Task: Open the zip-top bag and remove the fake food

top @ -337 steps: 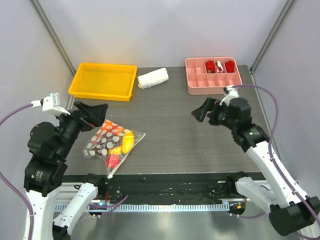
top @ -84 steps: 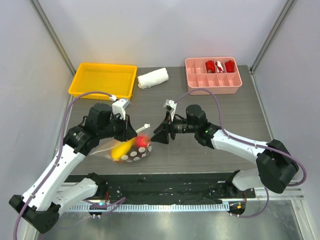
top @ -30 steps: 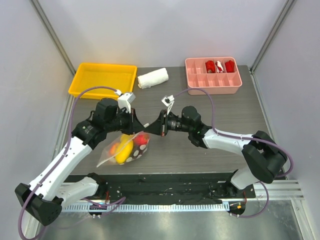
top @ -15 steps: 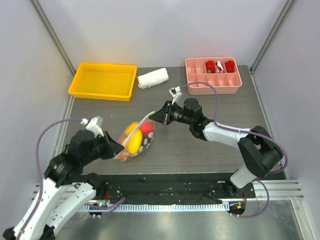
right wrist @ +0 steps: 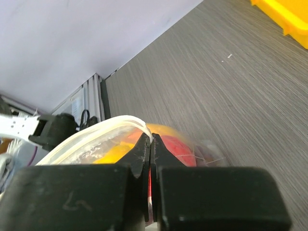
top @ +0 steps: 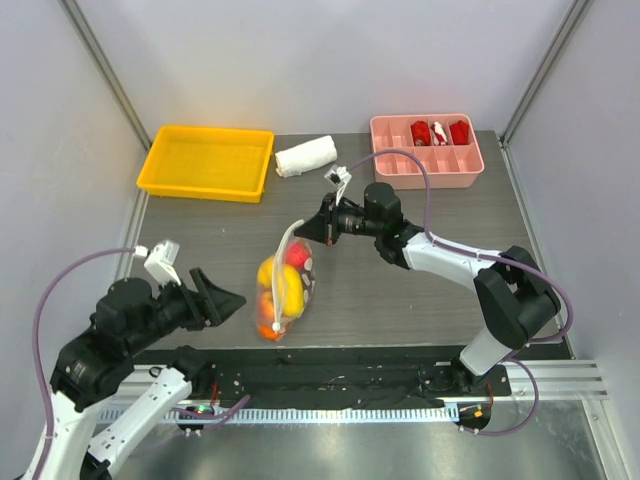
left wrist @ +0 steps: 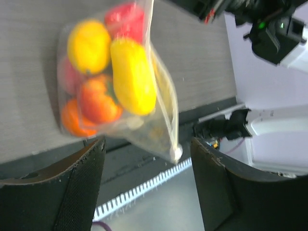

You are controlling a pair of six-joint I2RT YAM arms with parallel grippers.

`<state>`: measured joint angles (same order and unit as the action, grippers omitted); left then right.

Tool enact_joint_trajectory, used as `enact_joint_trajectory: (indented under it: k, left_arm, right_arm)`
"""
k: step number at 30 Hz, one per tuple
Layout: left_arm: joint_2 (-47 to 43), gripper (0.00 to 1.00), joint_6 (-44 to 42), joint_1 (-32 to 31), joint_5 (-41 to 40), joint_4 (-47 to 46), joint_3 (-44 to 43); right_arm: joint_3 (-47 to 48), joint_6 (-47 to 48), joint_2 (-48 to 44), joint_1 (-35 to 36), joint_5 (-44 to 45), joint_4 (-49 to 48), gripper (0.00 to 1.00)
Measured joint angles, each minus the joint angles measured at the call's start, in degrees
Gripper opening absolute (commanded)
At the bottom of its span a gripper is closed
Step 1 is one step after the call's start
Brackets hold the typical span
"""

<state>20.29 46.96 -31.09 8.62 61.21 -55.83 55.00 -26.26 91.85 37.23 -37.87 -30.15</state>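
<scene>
The zip-top bag hangs above the table by its top rim, pinched in my right gripper, which is shut on that rim. Through the clear plastic shows the fake food: yellow pieces, a red one and an orange one. The left wrist view has the bag in front, with a long yellow piece and an orange one inside. My left gripper stands open to the bag's left, apart from it, with nothing between its fingers.
A yellow tray sits at the back left, with a rolled white cloth beside it. At the back right is a pink divided tray holding red items. The table's near edge and a black strip lie just below the hanging bag.
My left gripper has opened, let go of the bag and drawn back to the near left. The bag now hangs from the right gripper alone, lower end swung toward the near edge.
</scene>
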Motion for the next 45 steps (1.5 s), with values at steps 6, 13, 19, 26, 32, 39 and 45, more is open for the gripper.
enact_joint_trajectory:
  k: [6, 13, 19, 26, 32, 39, 45]
  left_arm:
    - [17.7, 0.47, -7.0, 0.0, -3.8, -4.0, -9.6]
    - [32.3, 0.29, -11.5, 0.0, -2.5, -9.9, -9.8]
    - [33.4, 0.28, -11.5, 0.0, -0.2, -12.7, -8.2]
    - [31.2, 0.31, -9.9, 0.0, 2.6, -14.9, -1.8]
    - [29.5, 0.33, -8.3, 0.0, 4.1, -15.5, 2.9]
    - [30.3, 0.07, -6.2, 0.0, 8.8, -21.3, 5.1]
    - [32.5, 0.0, -5.4, 0.0, 9.6, -24.1, 5.3]
  right_arm:
    - [1.1, 3.7, 0.0, 0.5, -3.8, 1.4, 0.01]
    - [1.2, 5.1, 0.0, 0.5, -4.8, 2.6, 0.01]
    - [1.2, 5.2, 0.0, 0.5, -4.8, 2.8, 0.01]
    - [1.2, 5.2, 0.0, 0.5, -4.8, 2.8, 0.01]
    - [1.2, 5.2, 0.0, 0.5, -4.8, 2.9, 0.01]
    - [1.2, 4.0, -0.2, 0.6, -4.0, 3.6, 0.12]
    - [4.7, 0.2, -2.6, 1.7, 7.6, 18.2, 0.61]
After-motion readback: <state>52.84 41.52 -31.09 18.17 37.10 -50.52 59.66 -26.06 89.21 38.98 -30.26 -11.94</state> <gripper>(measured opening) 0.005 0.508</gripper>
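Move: The middle of the bag's zip lip, still open, lies about 9 cm ahead of the left gripper, 9 cm to its right and 6 cm below. From the left gripper, the red food is some 16 cm ahead, 12 cm right and 13 cm down; the round yellow food about 11 ahead, 6 right, 13 down. The right gripper already pinches the lip's far end, with the lip's middle about 10 cm back, 4 cm left and 2 cm lower. Bring the open left gripper about 9 cm forward and as far to the right, narrowing the fingers on the way, then sink some 6 cm while easing back slightly, and shut them on the middle of the bag's lip. Keep the right gripper pinching the far end almost still meanwhile; only as the left closes, open it to let go of the lip. ##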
